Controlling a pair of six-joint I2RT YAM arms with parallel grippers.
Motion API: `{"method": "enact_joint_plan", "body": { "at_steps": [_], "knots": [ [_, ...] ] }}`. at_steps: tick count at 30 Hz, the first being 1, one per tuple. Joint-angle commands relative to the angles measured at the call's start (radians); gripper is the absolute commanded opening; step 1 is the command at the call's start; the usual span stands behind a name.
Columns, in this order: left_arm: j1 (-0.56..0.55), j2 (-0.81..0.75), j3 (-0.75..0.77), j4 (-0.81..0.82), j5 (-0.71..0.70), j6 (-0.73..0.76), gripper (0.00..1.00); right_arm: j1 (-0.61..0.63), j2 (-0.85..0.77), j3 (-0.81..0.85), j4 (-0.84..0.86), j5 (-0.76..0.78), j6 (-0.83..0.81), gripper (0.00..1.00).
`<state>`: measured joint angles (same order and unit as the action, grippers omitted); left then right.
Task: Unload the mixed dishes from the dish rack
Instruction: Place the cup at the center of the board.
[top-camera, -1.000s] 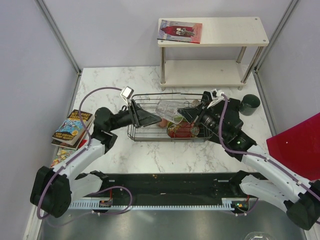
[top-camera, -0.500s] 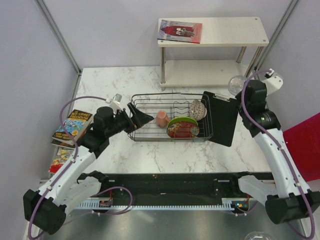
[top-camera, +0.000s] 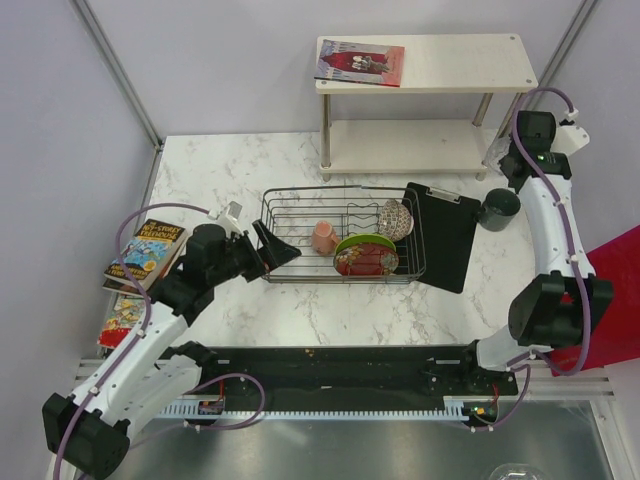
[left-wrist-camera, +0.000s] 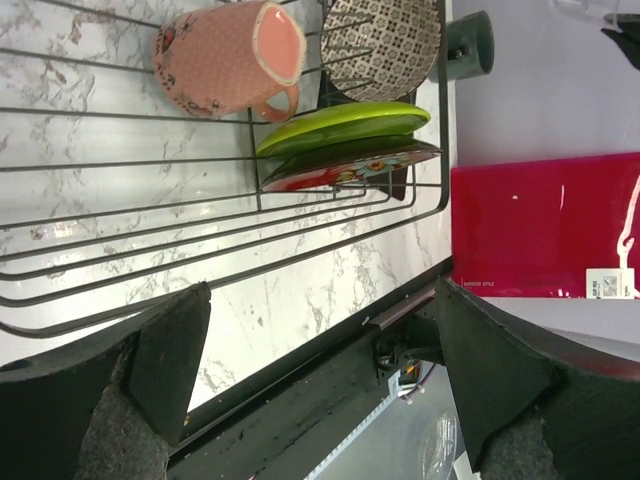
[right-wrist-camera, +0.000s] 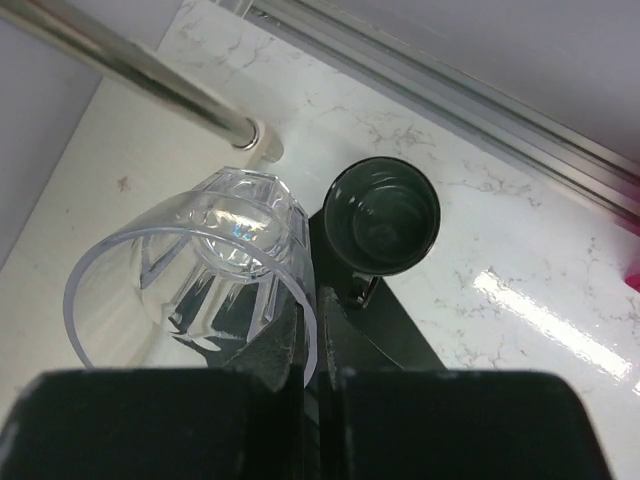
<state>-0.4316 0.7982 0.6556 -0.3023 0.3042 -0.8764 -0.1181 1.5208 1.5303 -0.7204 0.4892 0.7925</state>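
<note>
The dish rack (top-camera: 300, 193) stands mid-table and holds a small pink cup (top-camera: 324, 237), a lime-green plate (top-camera: 365, 243), a red patterned dish (top-camera: 366, 262) and a patterned bowl (top-camera: 395, 219). The dark green cup (top-camera: 498, 209) stands on the table right of the rack. My left gripper (top-camera: 276, 244) is open and empty at the rack's left end; its wrist view shows the pink cup (left-wrist-camera: 228, 58), plate (left-wrist-camera: 345, 128), dish (left-wrist-camera: 350, 165) and bowl (left-wrist-camera: 385, 40). My right gripper (right-wrist-camera: 318, 345) is shut on the rim of a clear glass (right-wrist-camera: 190, 270), held above the dark cup (right-wrist-camera: 383, 215).
A black clipboard (top-camera: 440, 235) lies against the rack's right end. A two-tier shelf (top-camera: 425, 60) with a book stands at the back; its leg (right-wrist-camera: 150, 75) is close to the glass. Books (top-camera: 148, 255) lie at the left edge. A red board (top-camera: 600, 285) stands at the right.
My right arm has swung the clear glass from above the rack right and back, above the dark cup. My left gripper has drawn back left from the rack.
</note>
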Motion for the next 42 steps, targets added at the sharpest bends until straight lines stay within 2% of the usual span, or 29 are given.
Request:
{"method": "enact_joint_plan", "body": {
  "at_steps": [1, 4, 8, 17, 25, 26, 28, 29, 32, 35, 40, 42],
  "knots": [
    [0.001, -0.01, -0.016, -0.012, -0.007, 0.037, 0.98, -0.041, 0.036, 0.071, -0.047, 0.054, -0.004, 0.0],
    [0.001, -0.01, -0.024, -0.02, -0.004, 0.039, 0.98, -0.075, 0.071, 0.042, -0.066, 0.048, 0.001, 0.0],
    [0.001, -0.007, -0.034, -0.027, 0.0, 0.043, 0.98, -0.147, 0.056, -0.08, -0.021, -0.04, 0.022, 0.0],
    [0.001, 0.022, -0.037, -0.026, 0.015, 0.04, 0.98, -0.152, 0.032, -0.212, 0.091, -0.103, 0.045, 0.0],
    [0.001, 0.027, -0.036, -0.027, 0.004, 0.039, 0.98, -0.152, 0.047, -0.225, 0.136, -0.152, 0.047, 0.01],
    [0.001, 0.027, -0.036, -0.027, 0.004, 0.04, 0.98, -0.152, 0.045, -0.219, 0.136, -0.161, 0.045, 0.12],
    [0.001, 0.03, -0.036, -0.026, 0.006, 0.042, 0.98, -0.152, 0.036, -0.193, 0.137, -0.17, 0.044, 0.25],
    [0.001, 0.029, -0.034, -0.026, 0.004, 0.047, 0.98, -0.152, 0.032, -0.185, 0.134, -0.182, 0.044, 0.37],
    [0.001, 0.03, -0.033, -0.026, 0.003, 0.05, 0.98, -0.147, 0.013, -0.141, 0.13, -0.216, 0.054, 0.53],
    [0.001, 0.032, -0.033, -0.026, 0.001, 0.054, 0.98, -0.134, -0.004, -0.095, 0.113, -0.235, 0.068, 0.62],
    [0.001, 0.035, -0.028, -0.024, -0.017, 0.065, 0.99, -0.074, -0.086, -0.084, 0.136, -0.313, 0.085, 0.64],
    [0.001, 0.047, -0.027, -0.021, -0.027, 0.071, 0.99, -0.019, -0.137, -0.133, 0.251, -0.401, 0.085, 0.63]
  ]
}}
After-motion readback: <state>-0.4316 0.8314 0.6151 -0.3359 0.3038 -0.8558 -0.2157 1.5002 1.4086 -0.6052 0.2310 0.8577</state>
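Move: The right hand already holds the clear cup by its rim. The dark green mug's middle is roughly 2 cm back, 3 cm to the right and 18 cm below that hand. The black clipboard's middle is some 9 cm back and 12 cm to the left, the shelf's near foot about 11 cm ahead and 1 cm left, both some 22 cm down. From the idle left hand the mug lies about 18 cm ahead, 62 cm to the right and 13 cm lower. Down about 11 cm, drawing back and to the right by some 4 cm, the right hand lowers the clear cup onto the dark green mug, its fingers dipping roughly 12 degrees. Once it has slowed there it opens, lets go of the cup, and rises clear some 9 cm, easing forward and left. The left hand, empty and open, sinks about 3 cm at the rack's front left. ##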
